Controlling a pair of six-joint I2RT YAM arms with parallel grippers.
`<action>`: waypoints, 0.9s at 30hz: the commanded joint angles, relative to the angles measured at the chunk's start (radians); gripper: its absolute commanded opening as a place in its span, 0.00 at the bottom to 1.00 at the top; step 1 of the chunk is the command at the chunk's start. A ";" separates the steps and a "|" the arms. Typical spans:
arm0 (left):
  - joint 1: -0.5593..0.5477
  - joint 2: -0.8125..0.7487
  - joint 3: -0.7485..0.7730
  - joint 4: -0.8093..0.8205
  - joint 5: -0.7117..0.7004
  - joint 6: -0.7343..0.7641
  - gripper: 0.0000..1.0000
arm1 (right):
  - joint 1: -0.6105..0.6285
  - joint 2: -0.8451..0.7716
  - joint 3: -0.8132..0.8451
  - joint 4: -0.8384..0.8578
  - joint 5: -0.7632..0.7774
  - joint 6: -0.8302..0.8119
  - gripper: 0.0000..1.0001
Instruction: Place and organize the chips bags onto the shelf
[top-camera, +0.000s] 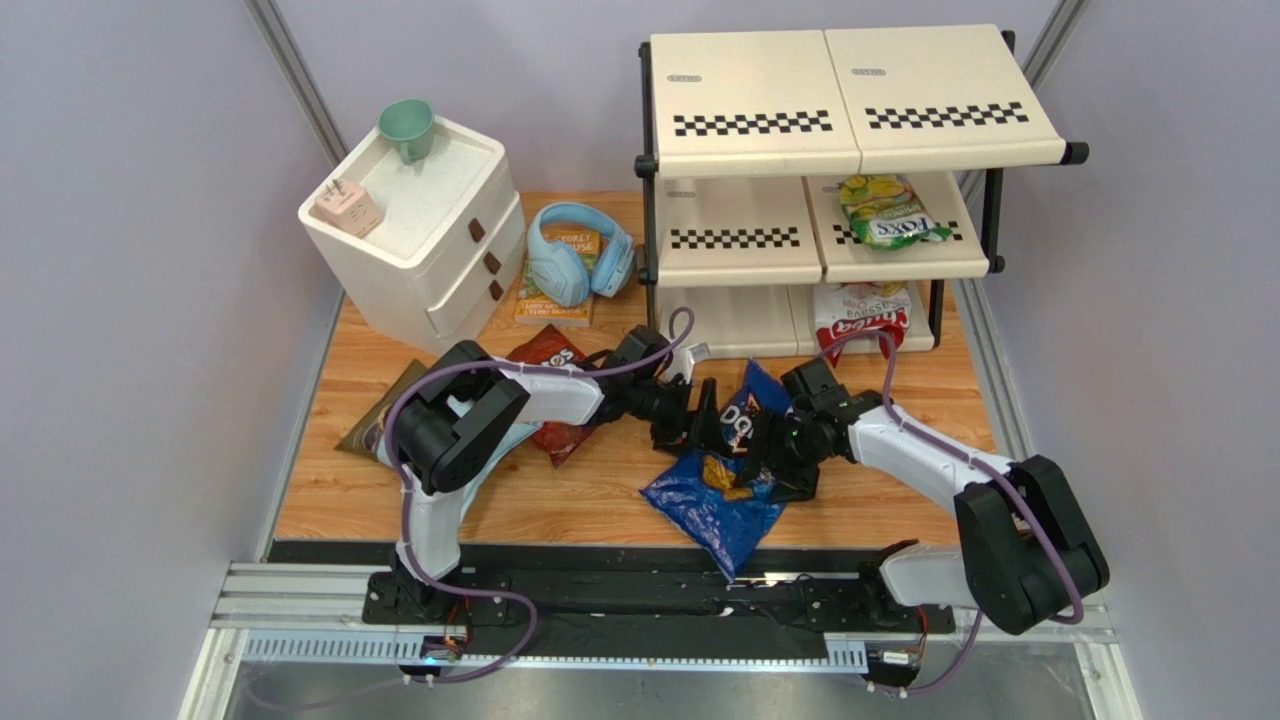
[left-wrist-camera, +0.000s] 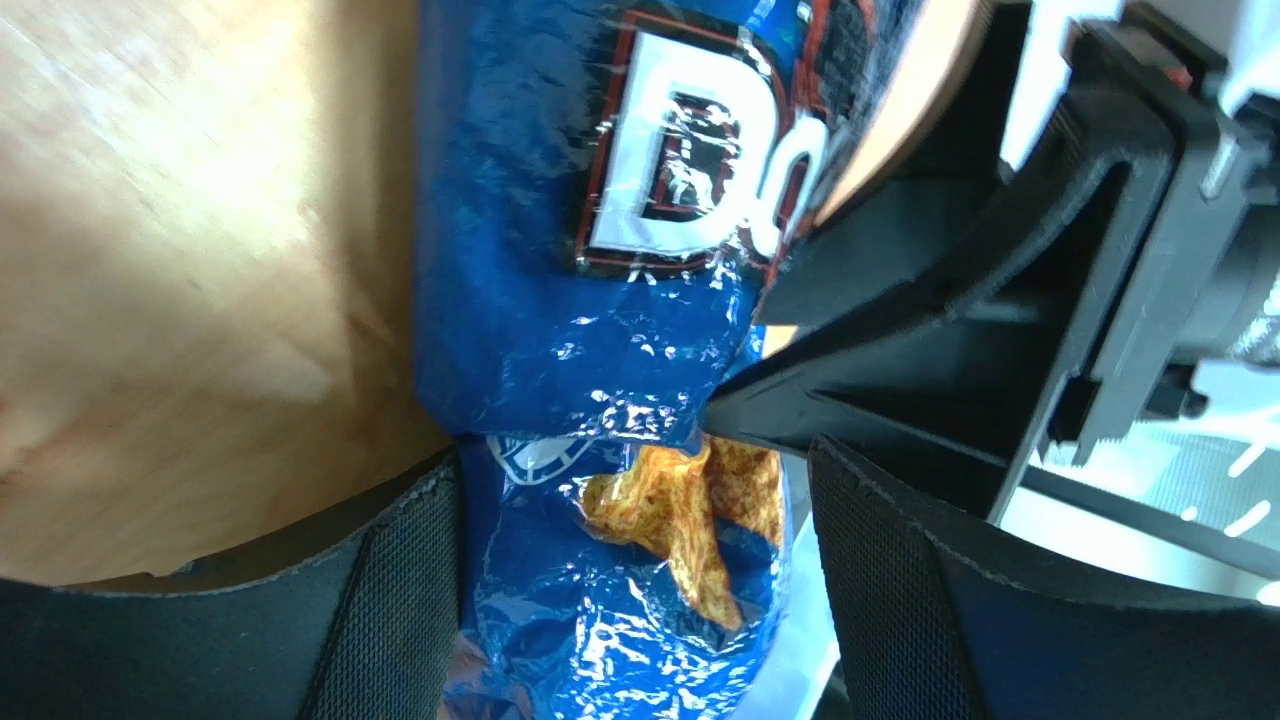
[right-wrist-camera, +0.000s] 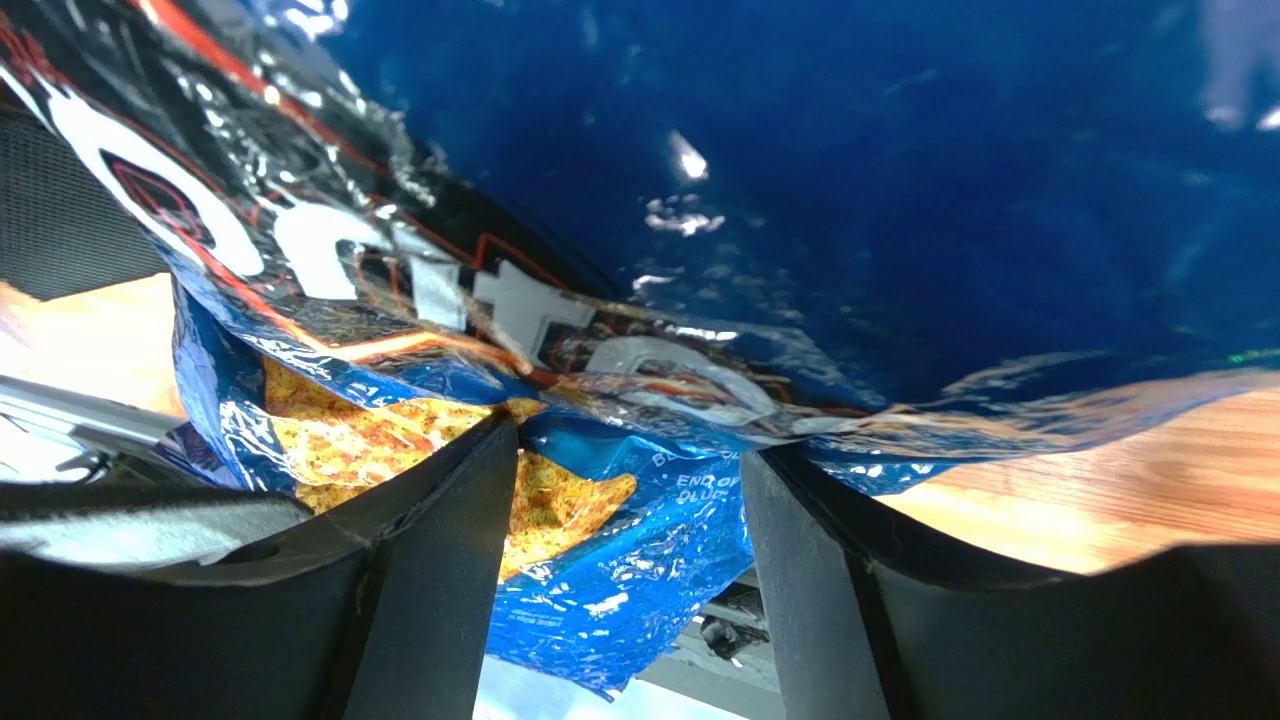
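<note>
The blue Doritos bag (top-camera: 718, 503) lies mid-table with its top end raised between both grippers. My left gripper (top-camera: 694, 413) stands open around it: in the left wrist view the bag (left-wrist-camera: 571, 300) touches one pad, with a gap at the other, gripper (left-wrist-camera: 631, 600). My right gripper (top-camera: 774, 443) is partly shut on the bag's crumpled fold (right-wrist-camera: 902, 180), gripper (right-wrist-camera: 631, 465). A red Doritos bag (top-camera: 559, 435) lies under my left arm. On the shelf (top-camera: 751, 90), a green-yellow bag (top-camera: 894, 210) sits on the middle tier and a white-and-red bag (top-camera: 860, 312) on the bottom.
A white three-drawer cabinet (top-camera: 413, 225) at back left carries a green cup (top-camera: 407, 128) and a pink item (top-camera: 347, 206). Blue headphones (top-camera: 579, 255) rest on an orange book (top-camera: 556, 308). A brown packet edge (top-camera: 376, 423) shows by the left arm.
</note>
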 joint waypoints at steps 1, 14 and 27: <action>-0.039 -0.010 -0.124 0.154 0.023 -0.047 0.82 | 0.020 0.030 0.021 0.019 -0.009 -0.041 0.63; -0.048 -0.075 -0.254 0.375 0.089 -0.206 0.38 | 0.018 0.113 0.091 0.100 -0.038 -0.072 0.64; -0.051 -0.358 -0.362 0.230 -0.120 -0.343 0.00 | -0.022 -0.006 0.166 0.053 -0.041 -0.051 0.63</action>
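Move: The blue Doritos bag lies almost under the left hand, its middle about 4 cm back, 3 cm to the right and 3 cm lower. From that hand, the red Doritos bag is roughly 21 cm left and 5 cm ahead, also some 3 cm below. The blue bag's middle is about 5 cm left of the right hand, 1 cm back and 1 cm below. Left hand draws back about 5 cm, pinching shut on the blue bag's left edge; open right hand edges forward-left. ##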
